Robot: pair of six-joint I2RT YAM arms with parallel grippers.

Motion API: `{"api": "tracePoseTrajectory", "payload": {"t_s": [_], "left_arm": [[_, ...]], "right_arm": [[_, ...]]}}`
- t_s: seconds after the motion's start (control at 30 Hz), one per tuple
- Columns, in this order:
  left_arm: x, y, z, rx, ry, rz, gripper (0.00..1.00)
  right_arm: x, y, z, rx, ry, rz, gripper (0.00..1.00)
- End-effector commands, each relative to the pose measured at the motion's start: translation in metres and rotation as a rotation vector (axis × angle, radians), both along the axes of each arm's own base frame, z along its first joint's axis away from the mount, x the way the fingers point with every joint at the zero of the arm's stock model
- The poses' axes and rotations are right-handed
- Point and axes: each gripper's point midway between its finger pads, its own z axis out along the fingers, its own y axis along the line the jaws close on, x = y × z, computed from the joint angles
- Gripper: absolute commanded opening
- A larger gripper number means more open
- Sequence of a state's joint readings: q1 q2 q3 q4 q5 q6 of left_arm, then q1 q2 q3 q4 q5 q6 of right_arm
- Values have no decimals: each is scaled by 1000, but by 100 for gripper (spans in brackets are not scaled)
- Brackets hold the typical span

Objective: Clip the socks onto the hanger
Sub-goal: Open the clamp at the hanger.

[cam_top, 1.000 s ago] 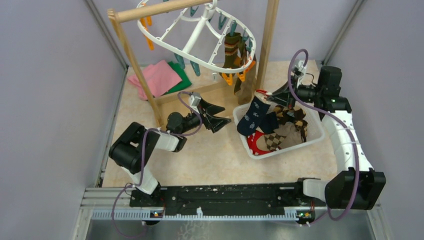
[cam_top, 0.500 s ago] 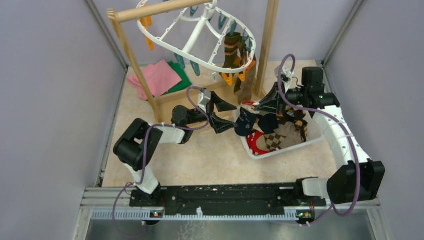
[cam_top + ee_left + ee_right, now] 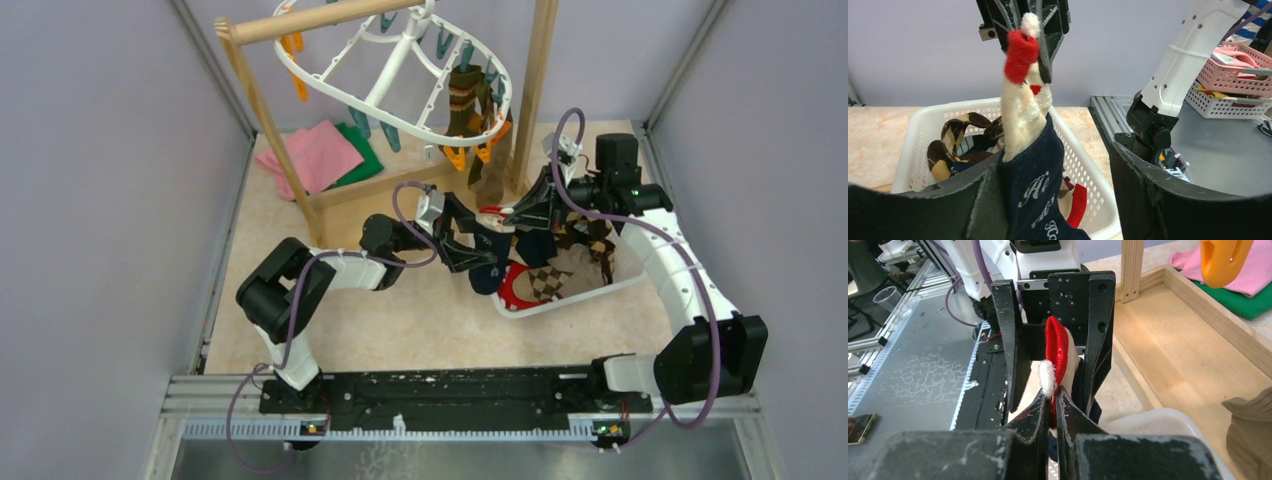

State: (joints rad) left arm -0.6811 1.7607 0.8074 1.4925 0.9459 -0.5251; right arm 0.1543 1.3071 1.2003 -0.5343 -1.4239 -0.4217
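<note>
My right gripper [image 3: 512, 213] [image 3: 1054, 392] is shut on the red-and-white cuff of a dark navy sock [image 3: 487, 270] [image 3: 1038, 190], which hangs over the left end of the white basket [image 3: 575, 292]. My left gripper [image 3: 477, 245] [image 3: 1055, 165] stands open around the sock's navy body: one finger touches the cloth and the other stands apart. More socks lie in the basket: argyle [image 3: 592, 236], tan [image 3: 575, 265] and red [image 3: 515, 287]. The white oval hanger [image 3: 392, 68] hangs from the wooden pole at the back, with an olive-brown striped sock [image 3: 464, 100] clipped to it.
The wooden rack's pole [image 3: 330, 20] and right post [image 3: 535, 80] stand just behind the grippers, and its base frame [image 3: 1198, 305] lies on the table. Folded pink and green cloths [image 3: 320, 155] lie at the back left. An orange clip [image 3: 1223, 260] dangles close to the right wrist.
The right gripper has carried the navy sock slightly left over the basket. The left arm has reached right, so its jaws now straddle the sock and have narrowed somewhat.
</note>
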Motion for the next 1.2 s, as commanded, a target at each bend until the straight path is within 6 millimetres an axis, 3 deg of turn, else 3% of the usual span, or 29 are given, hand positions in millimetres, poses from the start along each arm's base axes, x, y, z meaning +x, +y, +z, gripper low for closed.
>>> {"api": "tracePoseTrajectory", "payload": {"t_s": [0.0, 0.2, 0.4, 0.47, 0.5, 0.6, 0.7, 0.9, 1.07, 1.17], "left_arm": [[-7, 13, 50, -217, -262, 47, 68], [-4, 15, 61, -245, -228, 71, 49], [-2, 21, 63, -258, -220, 109, 0], [-1, 25, 64, -263, -209, 127, 0], [-1, 27, 63, -265, -205, 139, 0], [1, 35, 61, -265, -202, 175, 0], [0, 42, 56, -252, -198, 198, 0], [-2, 54, 39, -206, -182, 248, 0], [-7, 63, 36, -191, -187, 267, 0], [-11, 66, 35, -186, -195, 276, 0]], "right_arm": [[-3, 4, 18, 36, -62, 46, 0], [2, 4, 12, 16, -56, 12, 0], [7, 3, 8, -6, -58, -21, 0], [11, 3, 6, -15, -52, -39, 0], [13, 2, 7, -20, -48, -52, 8], [21, -2, 13, -48, -54, -109, 46], [38, -12, 30, -71, -92, -210, 60], [85, -34, 57, -30, 6, -490, 67], [103, -37, 56, -44, 128, -589, 64], [119, -46, 57, -85, 174, -735, 61]]}}
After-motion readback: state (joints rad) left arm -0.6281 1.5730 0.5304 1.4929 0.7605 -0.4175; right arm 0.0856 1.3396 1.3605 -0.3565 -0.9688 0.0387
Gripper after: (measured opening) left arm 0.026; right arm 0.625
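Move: Between the left hand's open fingers the navy Christmas sock already hangs, its middle about 1 cm ahead, 1 cm right and 3 cm below. The basket lies roughly 6 cm ahead, 20 cm right and 22 cm below that hand. From the right hand, still pinching the sock near its cuff, the nearest orange clamp is some 13 cm ahead, 4 cm left and 8 cm above; the hung brown sock is about 10 cm ahead, 4 cm left and 3 cm lower. Easing forward about 2 cm, the left hand shuts its fingers on the navy part just below the cream cuff, then carries the sock some 5 cm left while swinging about 15 degrees counter-clockwise. Only after that grip is made does the right hand open, let go and pull away forward, with some up and right, about 11 cm towards the orange clamps, turning roughly 30 degrees clockwise with fingers kept open. ##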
